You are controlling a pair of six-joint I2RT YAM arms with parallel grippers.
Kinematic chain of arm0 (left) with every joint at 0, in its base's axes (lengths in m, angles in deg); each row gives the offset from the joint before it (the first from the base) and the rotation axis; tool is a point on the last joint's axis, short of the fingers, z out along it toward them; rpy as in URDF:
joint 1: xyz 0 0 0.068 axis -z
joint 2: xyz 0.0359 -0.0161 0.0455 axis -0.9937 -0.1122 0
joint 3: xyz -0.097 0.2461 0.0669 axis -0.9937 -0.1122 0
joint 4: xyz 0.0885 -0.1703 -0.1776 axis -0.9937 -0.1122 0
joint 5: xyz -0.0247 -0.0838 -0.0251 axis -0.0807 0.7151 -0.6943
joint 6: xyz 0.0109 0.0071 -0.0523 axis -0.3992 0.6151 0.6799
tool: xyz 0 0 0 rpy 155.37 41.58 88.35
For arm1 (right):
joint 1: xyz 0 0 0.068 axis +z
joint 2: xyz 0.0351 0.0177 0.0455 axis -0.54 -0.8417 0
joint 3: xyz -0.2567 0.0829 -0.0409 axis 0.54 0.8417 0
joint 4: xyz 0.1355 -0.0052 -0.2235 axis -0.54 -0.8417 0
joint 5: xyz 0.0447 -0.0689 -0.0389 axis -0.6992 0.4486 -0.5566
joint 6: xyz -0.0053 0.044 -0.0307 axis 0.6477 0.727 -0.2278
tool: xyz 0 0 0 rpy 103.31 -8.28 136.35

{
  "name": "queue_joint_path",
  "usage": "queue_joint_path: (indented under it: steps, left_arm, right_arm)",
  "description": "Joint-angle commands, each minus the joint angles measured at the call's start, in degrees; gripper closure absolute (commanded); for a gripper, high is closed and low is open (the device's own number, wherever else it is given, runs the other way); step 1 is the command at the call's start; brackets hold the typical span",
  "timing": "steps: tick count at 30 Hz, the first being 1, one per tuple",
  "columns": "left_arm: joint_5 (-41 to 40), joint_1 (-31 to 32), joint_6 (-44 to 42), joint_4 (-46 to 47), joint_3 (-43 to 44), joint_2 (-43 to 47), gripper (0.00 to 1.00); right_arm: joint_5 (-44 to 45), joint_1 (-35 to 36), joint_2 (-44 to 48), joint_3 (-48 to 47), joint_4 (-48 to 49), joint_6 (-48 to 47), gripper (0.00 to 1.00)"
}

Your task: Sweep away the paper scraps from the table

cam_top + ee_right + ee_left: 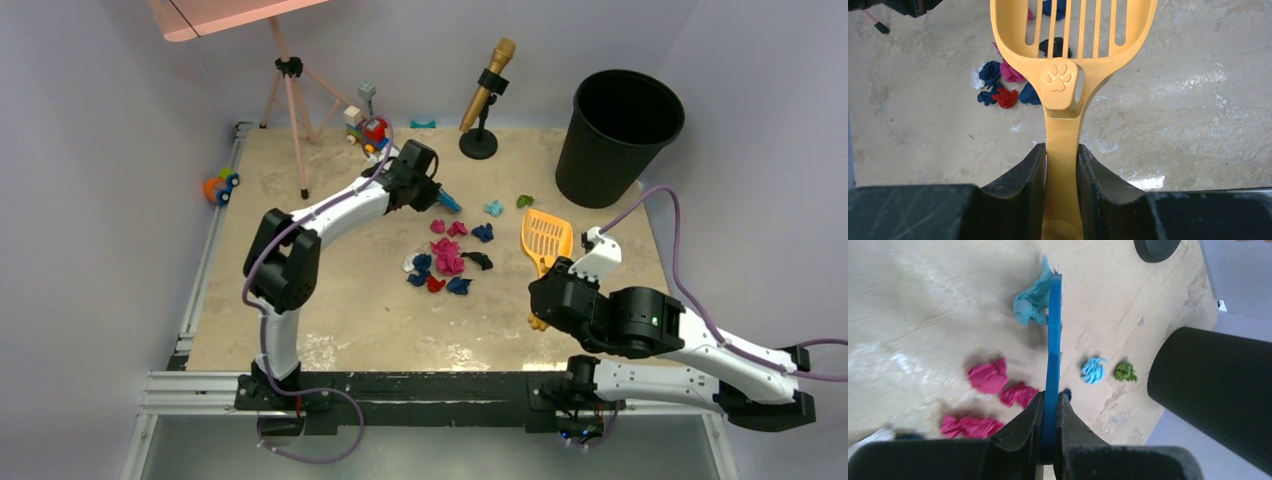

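Several paper scraps (445,262), pink, navy, red and white, lie bunched at the middle of the table (330,310). A teal scrap (493,208) and a green one (524,201) lie apart, further back. My left gripper (432,195) is shut on a flat blue sweeper (1053,340), behind the bunch. A teal scrap (1030,302) touches the blade, with pink scraps (988,377) in front of it. My right gripper (552,278) is shut on the handle of a yellow slotted scoop (1063,82), right of the bunch. Navy and red scraps (998,90) show beside it.
A black bin (618,135) stands at the back right and also shows in the left wrist view (1218,390). A gold microphone on a stand (487,95), a pink tripod (290,100) and a toy train (368,128) stand along the back. A toy car (220,185) sits at the left edge.
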State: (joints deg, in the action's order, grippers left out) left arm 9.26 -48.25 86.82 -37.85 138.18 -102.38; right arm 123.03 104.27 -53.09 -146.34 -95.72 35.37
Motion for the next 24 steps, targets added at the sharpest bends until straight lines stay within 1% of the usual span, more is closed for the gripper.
queue_joint_path:
  steps: [1, 2, 5, 7, 9, 11, 13, 16, 18, 20, 22, 24]
  left_arm:
    - [1.7, 0.1, -5.2, 5.2, -8.2, 9.2, 1.0]
    - [3.2, 0.3, -6.4, 10.2, -9.5, 10.9, 1.0]
    - [8.1, 0.6, -8.8, 19.3, -9.8, 12.1, 1.0]
    - [11.8, 0.9, -9.3, 23.7, -6.7, 10.1, 1.0]
    - [18.0, 0.9, -9.0, 29.7, -1.4, 5.3, 1.0]
    - [23.3, 1.2, -7.6, 28.4, 7.5, -1.4, 1.0]
    - [26.0, 2.0, -7.5, 22.3, 18.5, -8.6, 1.0]
    - [26.4, 4.2, -7.7, 16.3, 31.9, -18.1, 1.0]
    - [25.7, 5.1, -7.1, 13.7, 38.6, -23.2, 1.0]
    - [24.8, 5.5, -5.7, 12.8, 41.5, -26.8, 1.0]
    - [23.2, 5.6, -4.5, 11.1, 41.0, -28.6, 1.0]
    - [19.4, 5.6, -4.3, 6.6, 39.9, -29.0, 1.0]
  right_arm:
    - [1.9, 0.0, 0.5, 0.0, 1.4, 0.4, 1.0]
    - [1.9, 0.0, 0.5, 0.2, 1.5, 0.3, 1.0]
    - [1.4, 0.0, 0.4, 0.3, 1.5, 0.3, 1.0]
    - [1.2, 0.0, 0.4, 0.4, 1.6, 0.2, 1.0]
    - [0.9, 0.0, 0.4, 0.4, 2.1, -0.4, 1.0]
    - [0.7, 0.0, 0.4, 0.5, 2.8, -1.3, 1.0]
    - [0.6, 0.0, 0.5, 0.5, 3.8, -2.8, 1.0]
    - [0.7, 0.0, 0.5, 0.7, 4.2, -3.3, 1.0]
    - [1.0, 0.0, 0.6, 0.7, 4.2, -3.4, 1.0]
    - [1.2, 0.0, 0.7, 0.6, 4.0, -3.4, 1.0]
    - [1.3, 0.0, 0.9, 0.3, 3.8, -3.4, 1.0]
    - [1.7, 0.0, 1.0, -0.1, 3.7, -3.6, 1.0]
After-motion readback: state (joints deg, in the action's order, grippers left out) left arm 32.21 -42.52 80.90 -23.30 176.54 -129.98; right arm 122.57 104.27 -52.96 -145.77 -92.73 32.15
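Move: Left hand, holding the blue scraper: the green scrap lies about 21 cm to its right, 5 cm ahead and 10 cm below. Nearer on the way is a cyan scrap, some 14 cm right and 4 cm ahead; a light-blue scrap sits by the scraper's end, 5 cm ahead and 2 cm right. The bin stands about 38 cm right, 11 cm ahead. From the right hand, the green scrap is roughly 35 cm ahead, 4 cm right and 22 cm below. Bring the left gripper up off the light-blue scrap, easing back a couple of centimetres first, then swing it about 19 cm right in a high arc over the cyan scrap towards the bin side of the green one. Peak some 12 cm up, then sink about halfway back, turning the wrist clockwise nearly 30 degrees and dipping its left side, keeping the scraper gripped. ##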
